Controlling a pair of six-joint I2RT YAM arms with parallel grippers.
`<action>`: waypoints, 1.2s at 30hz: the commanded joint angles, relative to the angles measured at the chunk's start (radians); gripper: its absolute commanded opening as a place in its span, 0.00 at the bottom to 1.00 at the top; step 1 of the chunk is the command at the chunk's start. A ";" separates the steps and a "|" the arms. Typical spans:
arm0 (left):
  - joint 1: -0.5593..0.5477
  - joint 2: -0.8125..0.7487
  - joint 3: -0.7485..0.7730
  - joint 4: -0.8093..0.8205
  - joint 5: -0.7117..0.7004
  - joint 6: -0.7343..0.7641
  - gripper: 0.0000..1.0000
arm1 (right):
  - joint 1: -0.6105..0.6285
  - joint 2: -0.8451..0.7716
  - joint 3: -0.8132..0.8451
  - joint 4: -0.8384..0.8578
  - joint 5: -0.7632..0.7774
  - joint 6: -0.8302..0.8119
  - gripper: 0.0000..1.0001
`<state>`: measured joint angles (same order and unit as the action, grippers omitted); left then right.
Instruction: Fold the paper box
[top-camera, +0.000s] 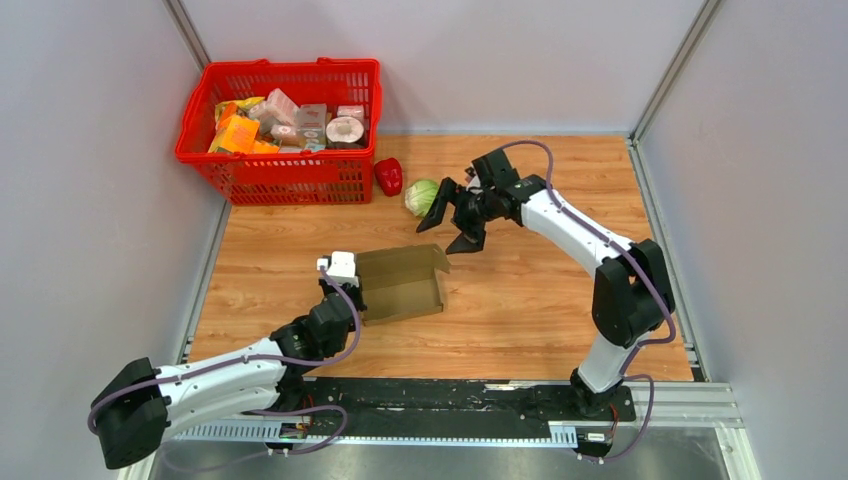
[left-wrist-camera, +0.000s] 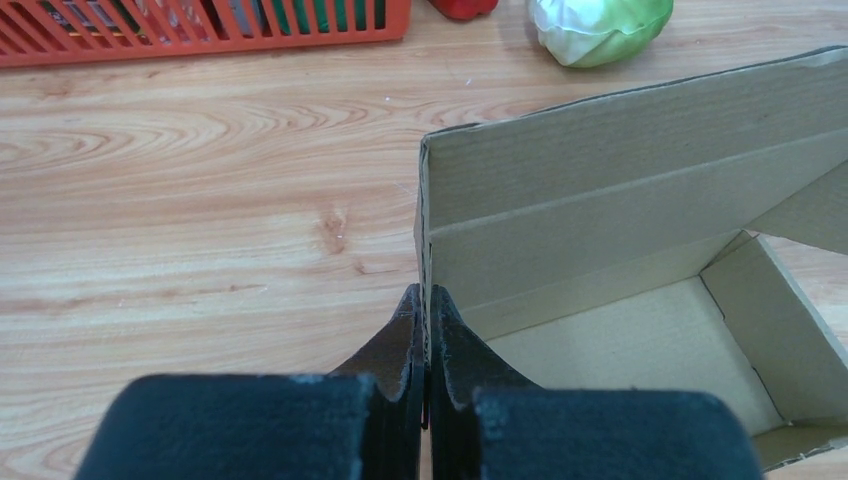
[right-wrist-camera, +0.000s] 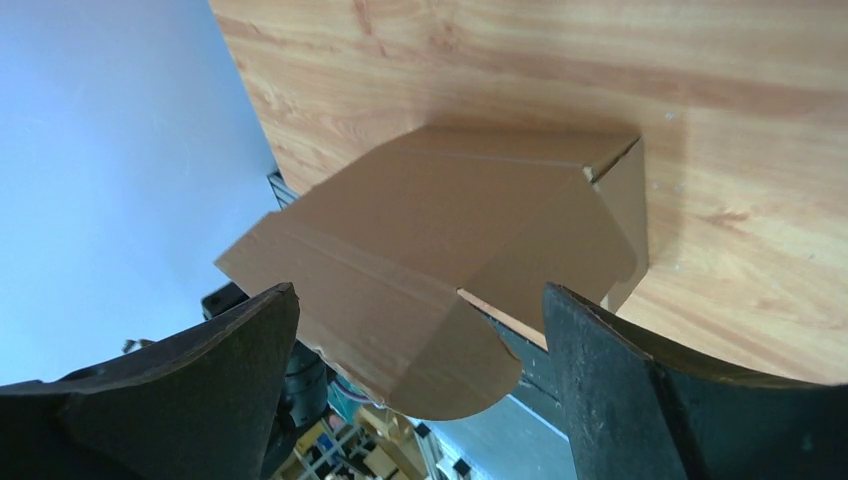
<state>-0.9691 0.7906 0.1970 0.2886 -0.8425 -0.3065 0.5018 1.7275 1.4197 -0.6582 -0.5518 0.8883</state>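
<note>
The paper box (top-camera: 402, 283) is plain brown cardboard and lies open on the wooden table, its lid flap raised along the far side. My left gripper (top-camera: 348, 296) is at the box's left end. In the left wrist view that gripper (left-wrist-camera: 425, 303) is shut on the thin left wall of the box (left-wrist-camera: 610, 190). My right gripper (top-camera: 451, 227) hangs open just beyond the box's far right corner, apart from it. Seen from the right wrist, the right gripper (right-wrist-camera: 418, 292) has wide-apart fingers (right-wrist-camera: 600, 350) framing the box (right-wrist-camera: 450, 220) and its rounded tab, with nothing between them.
A red mesh basket (top-camera: 250, 170) of printed packages stands at the back left. A red pepper (top-camera: 388, 176) and a green cabbage (top-camera: 421, 196) lie beside it, close to my right gripper. Grey walls enclose the table on both sides.
</note>
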 joint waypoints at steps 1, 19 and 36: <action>-0.005 -0.014 -0.018 0.030 0.023 0.032 0.00 | 0.053 -0.028 -0.060 0.012 -0.010 0.038 0.92; -0.006 -0.109 0.002 -0.142 0.120 -0.150 0.35 | 0.058 -0.059 -0.237 0.255 -0.040 0.233 0.64; -0.003 -0.252 0.117 -0.394 0.316 -0.367 0.58 | 0.109 -0.129 -0.340 0.388 -0.002 0.340 0.61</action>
<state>-0.9699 0.5312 0.2584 -0.0887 -0.6102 -0.6140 0.5934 1.6531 1.0847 -0.3302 -0.5652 1.1790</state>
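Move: The lid's right tab, on the box's far wall, lies about 4 cm nearer the robot than the right hand, level sideways and some 5 cm below it; the box's middle is roughly 10 cm back, 7 cm left and 14 cm down. The cabbage is 9 cm ahead, 2 cm left and 13 cm below. The left hand already pinches the lid's left edge, with the box's middle about 8 cm to its right and 6 cm lower. Right hand, narrowing, sinks and draws back 5 cm towards the lid's right tab; left releases the left edge, backing 4 cm. ##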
